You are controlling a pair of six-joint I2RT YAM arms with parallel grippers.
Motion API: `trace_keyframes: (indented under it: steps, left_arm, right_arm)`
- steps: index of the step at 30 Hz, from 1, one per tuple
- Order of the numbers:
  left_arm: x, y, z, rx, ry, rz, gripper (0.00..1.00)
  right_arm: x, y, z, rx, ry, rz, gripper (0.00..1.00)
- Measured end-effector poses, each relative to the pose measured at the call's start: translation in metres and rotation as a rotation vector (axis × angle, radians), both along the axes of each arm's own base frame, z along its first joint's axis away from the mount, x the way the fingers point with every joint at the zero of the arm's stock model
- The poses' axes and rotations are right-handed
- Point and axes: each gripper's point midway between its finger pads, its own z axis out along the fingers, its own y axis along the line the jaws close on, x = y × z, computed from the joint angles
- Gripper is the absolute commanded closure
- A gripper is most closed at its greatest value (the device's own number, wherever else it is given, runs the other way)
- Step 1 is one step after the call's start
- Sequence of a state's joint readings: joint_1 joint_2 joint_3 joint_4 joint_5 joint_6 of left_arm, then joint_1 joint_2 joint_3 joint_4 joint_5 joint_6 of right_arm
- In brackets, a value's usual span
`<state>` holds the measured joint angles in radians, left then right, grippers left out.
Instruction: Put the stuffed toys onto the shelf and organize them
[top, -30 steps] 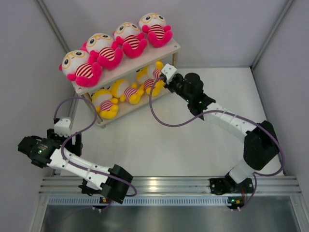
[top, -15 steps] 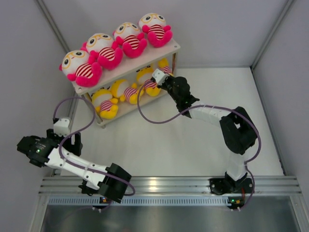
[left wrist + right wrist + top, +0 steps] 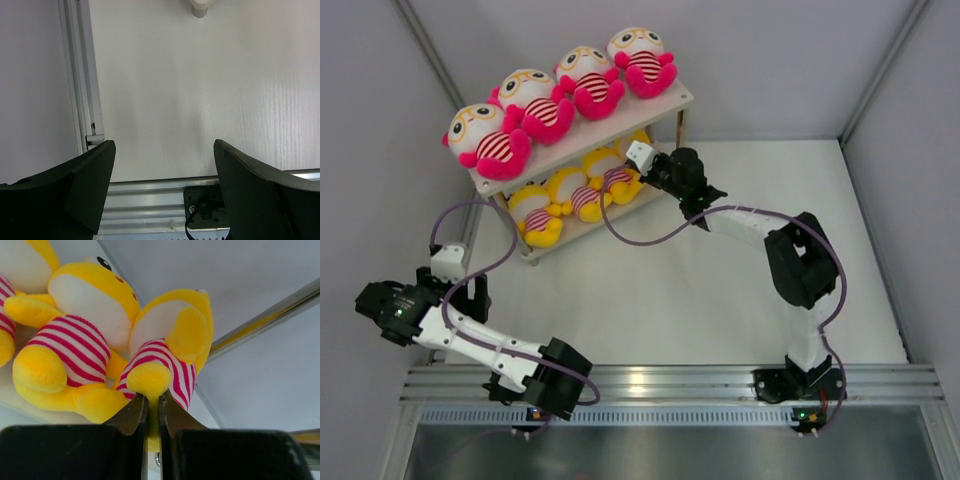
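Observation:
The shelf (image 3: 672,103) stands at the back left. Several pink-limbed stuffed toys (image 3: 542,106) sit in a row on its top board. Yellow-limbed stuffed toys (image 3: 540,214) lie side by side on the lower board. My right gripper (image 3: 628,172) reaches into the lower tier at its right end. In the right wrist view it (image 3: 152,402) is shut on a yellow limb of the rightmost yellow toy (image 3: 167,350), which leans against its neighbour (image 3: 80,325). My left gripper (image 3: 165,167) is open over bare table, nothing between its fingers (image 3: 92,175).
A shelf leg's foot (image 3: 201,7) shows at the top of the left wrist view. An aluminium rail (image 3: 660,382) runs along the near edge, and another rail (image 3: 82,75) along the left wall. The shelf's metal post (image 3: 270,320) is close beside the held toy.
My right arm has pushed leftward and deeper into the lower tier with the yellow toy, and the neighbouring yellow toys have been nudged left. The left arm has barely moved.

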<state>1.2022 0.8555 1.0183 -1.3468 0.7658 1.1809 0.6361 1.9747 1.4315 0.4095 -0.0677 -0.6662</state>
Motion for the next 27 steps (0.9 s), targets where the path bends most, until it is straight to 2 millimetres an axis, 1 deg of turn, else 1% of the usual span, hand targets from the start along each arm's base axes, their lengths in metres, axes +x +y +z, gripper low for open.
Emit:
trace_keyframes:
  steps: [4,11,12,14,15,16,18,21,23,26,27]
  left_arm:
    - [0.0,0.0,0.0,0.0,0.0,0.0,0.14]
    - [0.0,0.0,0.0,0.0,0.0,0.0,0.14]
    - [0.0,0.0,0.0,0.0,0.0,0.0,0.14]
    - [0.0,0.0,0.0,0.0,0.0,0.0,0.14]
    - [0.0,0.0,0.0,0.0,0.0,0.0,0.14]
    - [0.0,0.0,0.0,0.001,0.001,0.0,0.14]
    - [-0.001,0.0,0.0,0.003,0.003,0.001,0.14]
    - [-0.001,-0.001,-0.001,0.003,0.004,0.002,0.14]
    - [-0.001,-0.001,-0.002,0.004,0.006,0.002,0.14]
    - [-0.002,-0.001,-0.002,0.003,0.006,0.002,0.14]
    - [-0.002,-0.001,-0.003,0.002,0.007,0.002,0.14]
  right_arm:
    - [0.005,-0.005,0.001,0.068,0.061,0.023,1.0]
    - [0.023,-0.031,-0.006,0.177,0.199,0.005,1.0]
    - [0.025,-0.034,-0.008,0.187,0.216,0.0,0.98]
    - [0.028,-0.037,-0.015,0.199,0.243,-0.008,0.86]
    - [0.028,-0.039,-0.019,0.201,0.258,-0.013,0.69]
    - [0.028,-0.039,-0.022,0.207,0.273,-0.016,0.61]
    - [0.027,-0.038,-0.028,0.203,0.291,-0.019,0.47]
    - [0.026,-0.037,-0.03,0.197,0.297,-0.019,0.4]
    - [0.024,-0.038,-0.03,0.195,0.296,-0.026,0.38]
    - [0.018,-0.047,-0.028,0.193,0.297,-0.058,0.33]
    - [0.016,-0.051,-0.024,0.199,0.294,-0.077,0.32]
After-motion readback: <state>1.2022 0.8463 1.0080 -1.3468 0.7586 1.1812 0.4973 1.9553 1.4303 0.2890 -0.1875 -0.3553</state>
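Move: The right hand already pinches the last yellow toy by its foot. The spot for this toy, the free right end of the lower shelf, lies about 6 cm ahead, 3 cm right and 3 cm lower. The neighbouring yellow toy sits some 6 cm left and 3 cm ahead, and the right front post about 8 cm right and 2 cm ahead. From the left hand that spot is roughly 37 cm ahead and 38 cm right, near its height. Still pinching the yellow toy's foot, the right hand draws the toy about 4 cm right towards the front post, also going nearly 3 cm forward and 3 cm down, while the fingers tip downward some 15 degrees and the hand's left side rolls up. Then the fingers open wide, let go of the foot, and the hand begins to ease back and farther right, close beside the post. ##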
